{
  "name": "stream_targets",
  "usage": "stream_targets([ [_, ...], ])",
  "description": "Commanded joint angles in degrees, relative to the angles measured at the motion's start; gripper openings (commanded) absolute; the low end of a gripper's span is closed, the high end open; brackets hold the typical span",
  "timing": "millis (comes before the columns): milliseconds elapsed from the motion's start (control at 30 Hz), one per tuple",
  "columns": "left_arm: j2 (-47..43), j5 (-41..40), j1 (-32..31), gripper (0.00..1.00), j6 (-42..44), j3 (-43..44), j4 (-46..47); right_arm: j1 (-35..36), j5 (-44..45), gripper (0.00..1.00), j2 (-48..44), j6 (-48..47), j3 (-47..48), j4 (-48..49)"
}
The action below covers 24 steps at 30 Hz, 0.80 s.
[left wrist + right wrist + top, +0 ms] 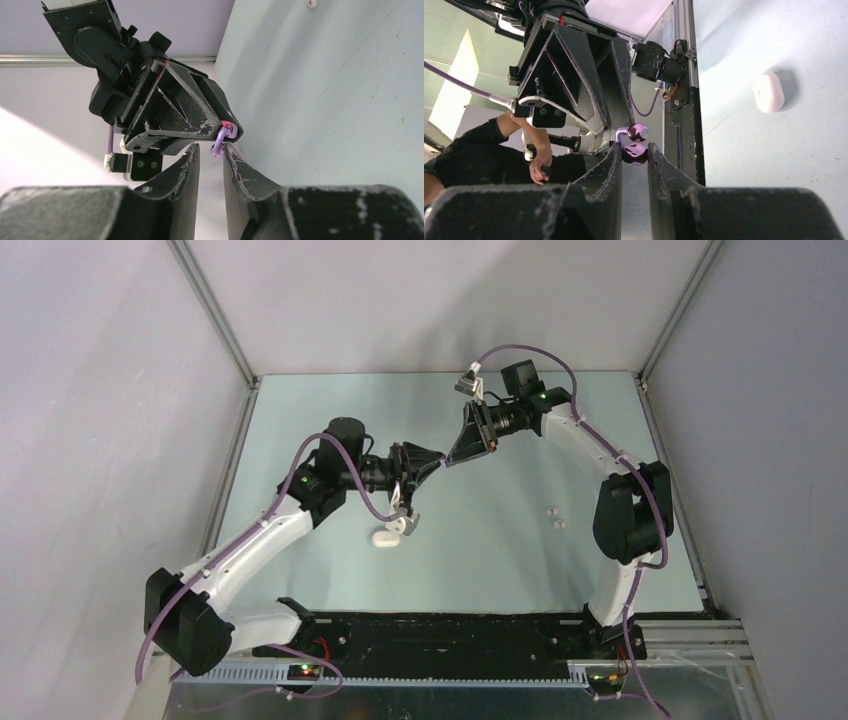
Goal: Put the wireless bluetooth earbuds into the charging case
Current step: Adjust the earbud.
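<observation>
Both arms meet tip to tip above the middle of the table. My right gripper (453, 458) (634, 148) is shut on one rounded end of a shiny purple metal barbell. The barbell's curved neck and other end (218, 149) reach between the tips of my left gripper (436, 467) (211, 148). Those jaws stand narrowly apart; the purple end touches one finger and a gap shows to the other. A white pebble-shaped charging case (388, 535) (768, 91) lies shut on the table below the left gripper. Two white earbuds (556, 517) lie right of centre.
Grey enclosure walls and aluminium posts (215, 310) ring the pale table (500, 570). The black base rail (450, 635) runs along the near edge. A person's hand (536, 155) shows beyond the frame rail (681, 75) in the right wrist view.
</observation>
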Motion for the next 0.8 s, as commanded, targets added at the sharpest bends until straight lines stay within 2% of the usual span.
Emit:
stream_targets([
  [0, 1.5, 3.3, -0.4, 0.30, 4.8, 4.5, -3.6, 0.3, -0.3, 0.09, -2.6, 0.9, 0.1, 1.1],
  [133, 2.7, 3.6, -0.4, 0.29, 7.2, 6.3, -8.0, 0.3, -0.1, 0.09, -2.9, 0.9, -0.1, 1.0],
  [267, 3.2, 3.8, -0.6, 0.25, 8.7, 7.0, -9.2, 0.3, 0.0, 0.09, -3.0, 1.1, -0.3, 1.2],
  [567, 3.3, 3.1, -1.0, 0.01, 8.5, 7.0, -9.6, 0.1, 0.5, 0.09, -3.3, 1.3, -0.6, 1.2],
  [633, 3.1, 2.8, -1.0, 0.00, 8.1, 6.8, -9.4, 0.0, 0.8, 0.11, -3.3, 1.7, -0.6, 1.5],
  [733, 2.5, 1.6, -1.1, 0.00, 6.4, 6.4, -9.6, -1.3, 1.6, 0.28, -3.4, 3.4, 0.2, 4.1],
  [767, 2.3, 1.1, -1.0, 0.00, 4.8, 6.3, -9.9, -2.5, 1.7, 0.30, -3.3, 3.6, 1.0, 5.4],
])
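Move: The earbud sits right at the left hand's half-open fingertips, about 1 cm to their right and 1 cm lower, level fore and aft. The right hand already holds it, its middle about 1 cm left of that hand's point. Roughly 25 cm below on the table, the charging case lies about 9 cm ahead and 7 cm left of the left hand; the white case is some 4 cm back and 11 cm left. The earbud's loop, held out by the almost still right hand, gets pinched by the left: that hand eases about half a centimetre right towards it, then sinks roughly 1 cm as its fingers close from part-open to shut around the loop, rolling some 5 degrees. The right fingers keep the other end, only starting to ease at the very end. ##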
